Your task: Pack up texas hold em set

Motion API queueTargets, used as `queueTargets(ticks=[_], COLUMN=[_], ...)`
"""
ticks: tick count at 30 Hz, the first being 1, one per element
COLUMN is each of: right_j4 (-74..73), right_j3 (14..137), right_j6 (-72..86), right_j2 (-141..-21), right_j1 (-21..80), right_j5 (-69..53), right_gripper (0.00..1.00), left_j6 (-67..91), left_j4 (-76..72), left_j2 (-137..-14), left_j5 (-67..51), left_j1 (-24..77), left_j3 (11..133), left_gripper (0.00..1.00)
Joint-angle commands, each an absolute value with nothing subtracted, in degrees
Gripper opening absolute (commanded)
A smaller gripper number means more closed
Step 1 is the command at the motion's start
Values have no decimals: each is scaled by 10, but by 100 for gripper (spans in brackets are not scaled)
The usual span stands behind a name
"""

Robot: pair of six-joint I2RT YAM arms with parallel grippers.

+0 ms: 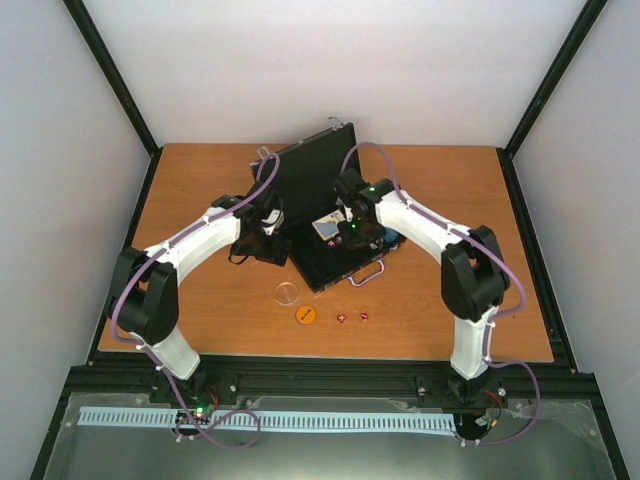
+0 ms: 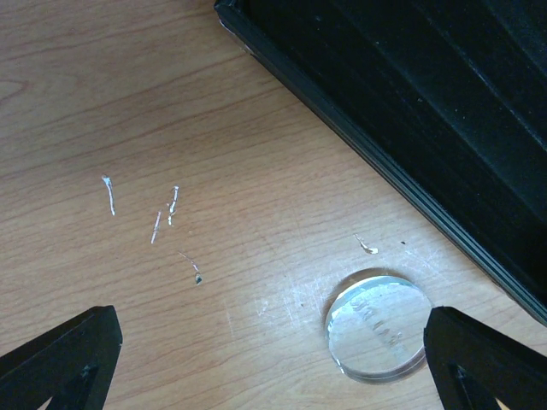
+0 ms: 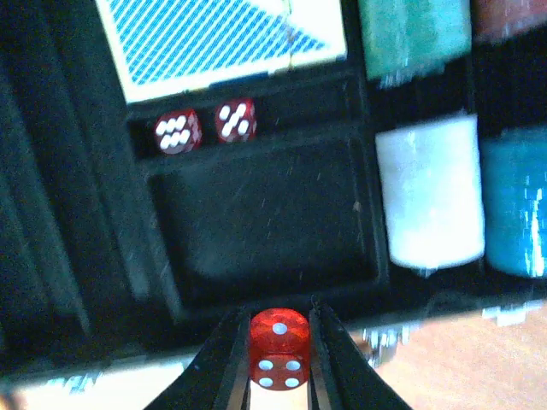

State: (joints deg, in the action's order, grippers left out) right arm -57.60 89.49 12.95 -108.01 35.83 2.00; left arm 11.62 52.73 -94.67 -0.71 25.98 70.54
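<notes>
The black briefcase lies open mid-table with its lid up. My right gripper is shut on a small red die just above the case's near edge. Inside the case lie two red dice in a slot, the blue-white card box, and white, blue, green and red chip stacks. My left gripper hangs open over the table left of the case. The clear disc lies well below its fingers, nearer the arms' bases.
On the wood in front of the case lie the clear disc, an orange disc and two more red dice. The case's silver handle points toward the arms. Black frame posts stand at the table corners.
</notes>
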Motion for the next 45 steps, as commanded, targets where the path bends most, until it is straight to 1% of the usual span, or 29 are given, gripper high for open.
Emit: queueTargets(ticks=[1, 7, 16, 32, 35, 41, 45], right_j4=[-529, -498, -466, -467, -475, -482, -486], right_j3=[942, 981, 991, 1033, 1035, 1029, 1023], right_j6=[91, 65, 55, 47, 47, 49, 52], right_j2=[-1141, -1192, -1239, -1291, -1295, -1282, -1269], right_j1=[349, 341, 329, 323, 323, 323, 323], right_j5=[45, 74, 64, 25, 13, -2, -10], right_gripper=[7, 7, 7, 8, 14, 30, 37], left_j6=[115, 115, 114, 114, 114, 114, 114], left_j4=[523, 524, 525, 527, 526, 526, 526], left_j2=[-946, -945, -950, -960, -961, -965, -966], left_j5=[-16, -12, -13, -13, -13, -12, -13], left_j1=[258, 258, 258, 258, 258, 258, 258], left_j3=[709, 708, 711, 715, 715, 717, 717], left_gripper=[100, 100, 100, 100, 100, 100, 100])
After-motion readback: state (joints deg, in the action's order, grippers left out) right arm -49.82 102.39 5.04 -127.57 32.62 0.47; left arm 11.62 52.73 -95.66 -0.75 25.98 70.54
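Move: The right hand holds a red die, taken to the case's dice slot about 8 cm ahead, 3 cm left and 7 cm below. Two dice already in the slot lie some 6 cm ahead and 6 cm left, the card deck about 11 ahead and 6 left, the green chips 12 ahead and 1 right, the white chips 7 ahead and 3 right. From the left hand the dice slot is some 12 cm ahead and 17 cm right. Right hand carries the die forward about 8 cm and down 7 into the dice slot, then opens slightly. ##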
